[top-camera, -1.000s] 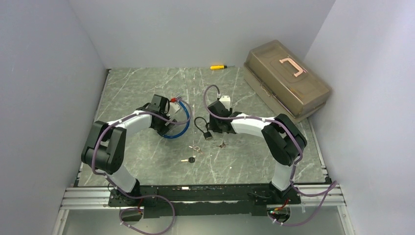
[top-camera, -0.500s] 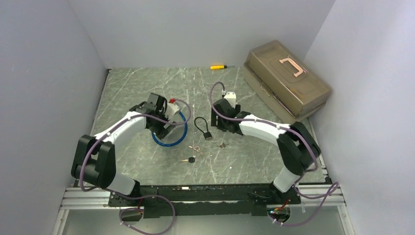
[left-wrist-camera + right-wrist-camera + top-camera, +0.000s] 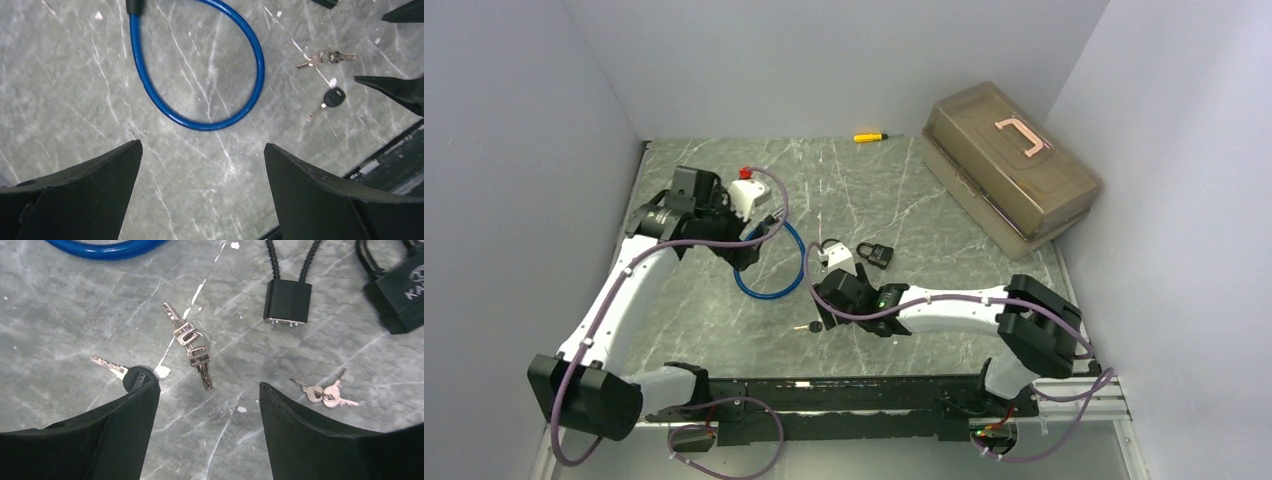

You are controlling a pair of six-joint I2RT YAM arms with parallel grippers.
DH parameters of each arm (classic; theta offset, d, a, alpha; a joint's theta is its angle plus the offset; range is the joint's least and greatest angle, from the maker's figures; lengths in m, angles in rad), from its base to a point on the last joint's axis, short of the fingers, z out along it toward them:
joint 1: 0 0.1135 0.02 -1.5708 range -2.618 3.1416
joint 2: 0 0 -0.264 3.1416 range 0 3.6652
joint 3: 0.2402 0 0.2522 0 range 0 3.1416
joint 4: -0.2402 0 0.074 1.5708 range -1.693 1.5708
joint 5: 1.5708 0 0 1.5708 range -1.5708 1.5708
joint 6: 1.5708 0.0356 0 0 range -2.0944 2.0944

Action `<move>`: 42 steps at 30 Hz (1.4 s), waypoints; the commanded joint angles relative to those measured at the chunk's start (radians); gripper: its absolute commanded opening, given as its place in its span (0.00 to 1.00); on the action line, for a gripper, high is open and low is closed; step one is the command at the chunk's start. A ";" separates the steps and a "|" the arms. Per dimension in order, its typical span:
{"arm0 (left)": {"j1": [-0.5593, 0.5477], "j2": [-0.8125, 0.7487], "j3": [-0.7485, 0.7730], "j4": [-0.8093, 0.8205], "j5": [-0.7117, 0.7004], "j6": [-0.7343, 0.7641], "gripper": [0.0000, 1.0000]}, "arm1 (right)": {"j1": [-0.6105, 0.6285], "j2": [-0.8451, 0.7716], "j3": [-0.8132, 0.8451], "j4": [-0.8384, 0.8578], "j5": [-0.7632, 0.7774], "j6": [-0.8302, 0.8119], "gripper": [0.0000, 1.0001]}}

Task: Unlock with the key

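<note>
A black-headed key [image 3: 132, 378] lies on the grey marble table beside a ringed pair of silver keys [image 3: 192, 347]. A smaller silver pair [image 3: 325, 392] lies to the right. A black cable padlock [image 3: 287, 301] and a black padlock [image 3: 400, 295] lie beyond them. The black padlock also shows in the top view [image 3: 876, 254]. My right gripper [image 3: 207, 390] is open and empty, low over the keys, its left finger at the black-headed key's head. It shows in the top view [image 3: 826, 312]. My left gripper [image 3: 202, 150] is open and empty, raised above a blue cable-lock loop [image 3: 200, 65].
A brown toolbox [image 3: 1009, 160] with a pink handle stands at the back right. A yellow screwdriver [image 3: 869, 137] lies by the back wall. Walls close in both sides. The blue loop [image 3: 769, 270] lies left of the keys.
My right arm has swung from the padlocks toward the near edge and is now low over the keys. My left arm has lifted above the blue loop.
</note>
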 commanded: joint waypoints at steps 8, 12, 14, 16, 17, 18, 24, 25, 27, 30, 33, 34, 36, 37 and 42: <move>0.252 -0.120 -0.059 -0.101 0.231 0.043 0.99 | -0.006 0.189 0.110 0.133 -0.085 -0.137 0.66; 0.253 -0.136 -0.079 -0.086 0.233 0.031 0.99 | -0.015 0.234 0.131 0.141 -0.094 -0.145 0.64; 0.253 -0.131 -0.083 -0.090 0.234 0.036 0.99 | -0.024 0.251 0.140 0.142 -0.100 -0.149 0.63; 0.254 -0.127 -0.086 -0.093 0.234 0.041 0.99 | -0.033 0.265 0.144 0.145 -0.106 -0.149 0.62; 0.254 -0.129 -0.088 -0.092 0.232 0.043 0.99 | -0.035 0.272 0.147 0.142 -0.111 -0.149 0.60; 0.254 -0.132 -0.090 -0.089 0.229 0.043 0.99 | -0.038 0.277 0.151 0.138 -0.112 -0.151 0.58; 0.253 -0.136 -0.093 -0.082 0.241 0.040 0.99 | -0.037 0.301 0.149 0.122 -0.106 -0.160 0.43; 0.253 -0.133 -0.093 -0.086 0.245 0.041 0.99 | -0.037 0.301 0.148 0.119 -0.106 -0.160 0.38; 0.252 -0.131 -0.089 -0.095 0.248 0.049 0.99 | -0.035 0.292 0.141 0.112 -0.105 -0.157 0.30; 0.252 -0.128 -0.082 -0.103 0.243 0.061 0.99 | -0.035 0.266 0.121 0.109 -0.101 -0.150 0.16; 0.252 -0.121 -0.076 -0.111 0.259 0.066 0.99 | -0.036 0.242 0.107 0.104 -0.096 -0.144 0.03; 0.251 -0.118 -0.074 -0.113 0.265 0.063 0.99 | -0.036 0.234 0.104 0.102 -0.097 -0.142 0.00; 0.246 -0.115 -0.075 -0.112 0.281 0.061 0.99 | -0.038 0.214 0.101 0.104 -0.102 -0.140 0.00; 0.240 -0.117 -0.078 -0.108 0.287 0.060 0.99 | -0.036 0.199 0.096 0.108 -0.105 -0.139 0.00; 0.141 -0.136 -0.111 -0.075 0.265 0.063 1.00 | -0.037 0.093 0.075 0.144 -0.168 -0.147 0.00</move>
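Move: The pair of silver keys on a ring lies about 5 cm to the right hand's left, 2 cm ahead and 5 cm below. From that hand, the black-headed key is some 9 cm left and 4 cm back, the small key pair 8 cm right and 3 cm ahead, and the cable lock about 10 cm ahead and 2 cm right. From the left hand, the silver keys are roughly 17 cm right, 8 cm back and 19 cm down. Onto the silver keys the right hand comes down and left, about 5 cm each way and slightly forward, turning a little counter-clockwise, then shuts its half-open fingers and pinches them near the table. Still gripping, it rises about 1 cm and starts back right. The left hand, wide open and holding nothing, backs off some 4 cm and swings left. ##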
